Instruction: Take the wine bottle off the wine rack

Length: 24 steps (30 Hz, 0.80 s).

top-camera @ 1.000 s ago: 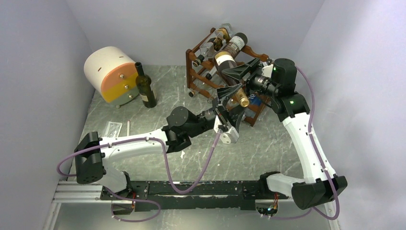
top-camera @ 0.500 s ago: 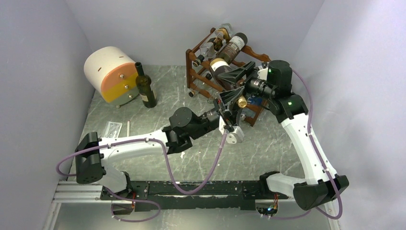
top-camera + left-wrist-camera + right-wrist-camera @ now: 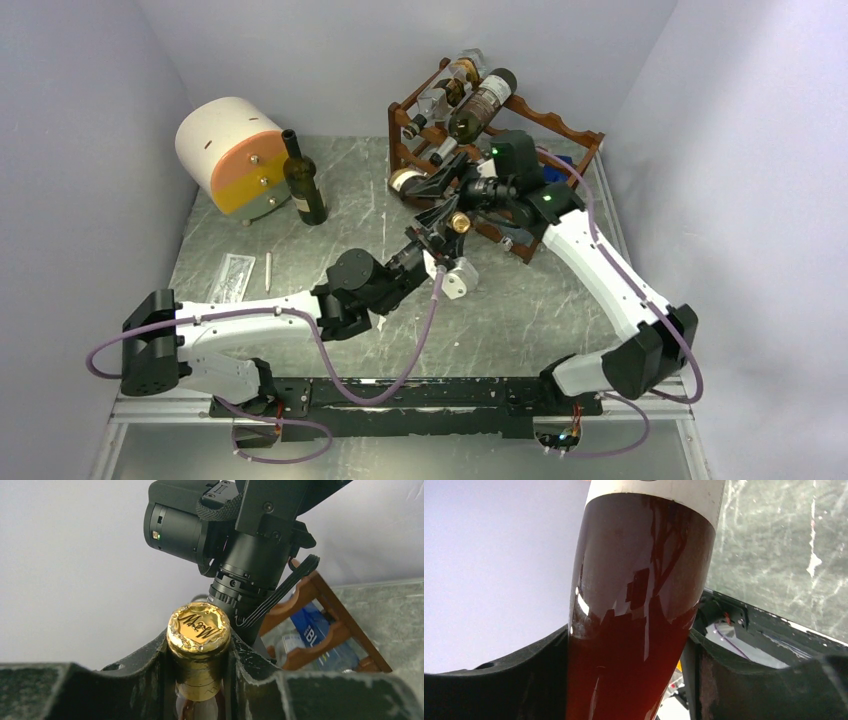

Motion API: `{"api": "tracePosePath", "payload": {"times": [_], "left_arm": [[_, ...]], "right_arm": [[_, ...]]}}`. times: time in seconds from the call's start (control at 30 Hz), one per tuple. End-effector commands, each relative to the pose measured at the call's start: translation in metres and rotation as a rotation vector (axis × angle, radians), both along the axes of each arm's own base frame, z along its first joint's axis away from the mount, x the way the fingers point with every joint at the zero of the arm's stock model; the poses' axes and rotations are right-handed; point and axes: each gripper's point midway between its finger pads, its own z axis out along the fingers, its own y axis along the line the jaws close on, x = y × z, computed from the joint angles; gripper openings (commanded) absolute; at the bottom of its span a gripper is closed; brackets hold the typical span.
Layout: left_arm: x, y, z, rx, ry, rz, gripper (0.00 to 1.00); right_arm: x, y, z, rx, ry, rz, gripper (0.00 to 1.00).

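Note:
The wine bottle, dark red-brown glass with a white label and gold foil cap, hangs in the air just in front-left of the reddish-brown wine rack, held by both arms. My left gripper is shut on its neck: in the left wrist view the gold cap sticks up between the fingers. My right gripper is shut on the bottle's body, which fills the gap between its pads. Most of the bottle is hidden by the grippers in the top view.
Other bottles lie in the rack's upper tiers, and a blue-labelled one lower down. A dark green bottle stands beside a white, orange and yellow drum at the back left. A paper slip and a stick lie at left.
Both arms have moved left and toward the near edge with the bottle between them. The bottle has come out of the rack's front tier and now hangs in front-left of it.

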Motion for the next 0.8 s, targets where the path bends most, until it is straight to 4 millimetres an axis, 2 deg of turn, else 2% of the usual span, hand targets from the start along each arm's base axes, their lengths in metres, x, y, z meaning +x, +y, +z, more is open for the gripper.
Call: {"api": "tracePosePath", "payload": {"times": [0.0,0.07,0.1,0.3,0.47,0.53,0.63,0.77], "left_arm": [[0.008,0.049,0.021,-0.257,0.096,0.105,0.07],[0.01,0.058,0.012,-0.283,0.123,0.125,0.07],[0.011,0.062,0.008,-0.294,0.14,0.131,0.07],[0.022,0.09,-0.008,-0.378,0.233,0.185,0.07],[0.038,0.108,-0.021,-0.432,0.354,0.213,0.07],[0.046,0.114,-0.027,-0.449,0.42,0.222,0.07],[0.06,0.13,-0.033,-0.489,0.508,0.246,0.07],[0.077,0.158,-0.031,-0.547,0.608,0.27,0.07]], "right_arm": [[-0.006,0.015,0.083,0.128,-0.362,0.1,0.77],[-0.003,0.017,0.077,0.134,-0.344,0.095,0.98],[-0.001,0.018,0.072,0.132,-0.333,0.091,1.0],[0.023,0.015,0.041,-0.01,-0.262,0.019,1.0],[0.051,-0.006,0.032,-0.206,-0.328,-0.048,1.0],[0.068,-0.024,0.032,-0.279,-0.397,-0.082,1.0],[0.076,-0.036,0.042,-0.374,-0.569,-0.038,1.0],[0.064,-0.049,0.066,-0.441,-0.778,0.022,1.0]]}}
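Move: Both hands share the wine bottle, left on its gold neck, right round its body. From the left hand, the standing bottle is about 34 cm left, 30 cm ahead and 26 cm below; the drawer box is some 52 cm left, 34 cm ahead and 29 cm below. From the right hand, the green rack bottle lies about 18 cm ahead, 9 cm right and roughly level; the clear rack bottle is 21 cm ahead and straight in line. Open the right gripper fully to free the bottle's body while easing it slightly left and down, then draw it forward, up and right towards the green rack bottle, about 10 cm, fingers swinging more forward. Keep the left fingers shut on the gold neck and carry the bottle left, down and forward towards the standing bottle, turning the raised fingers level and more forward. ##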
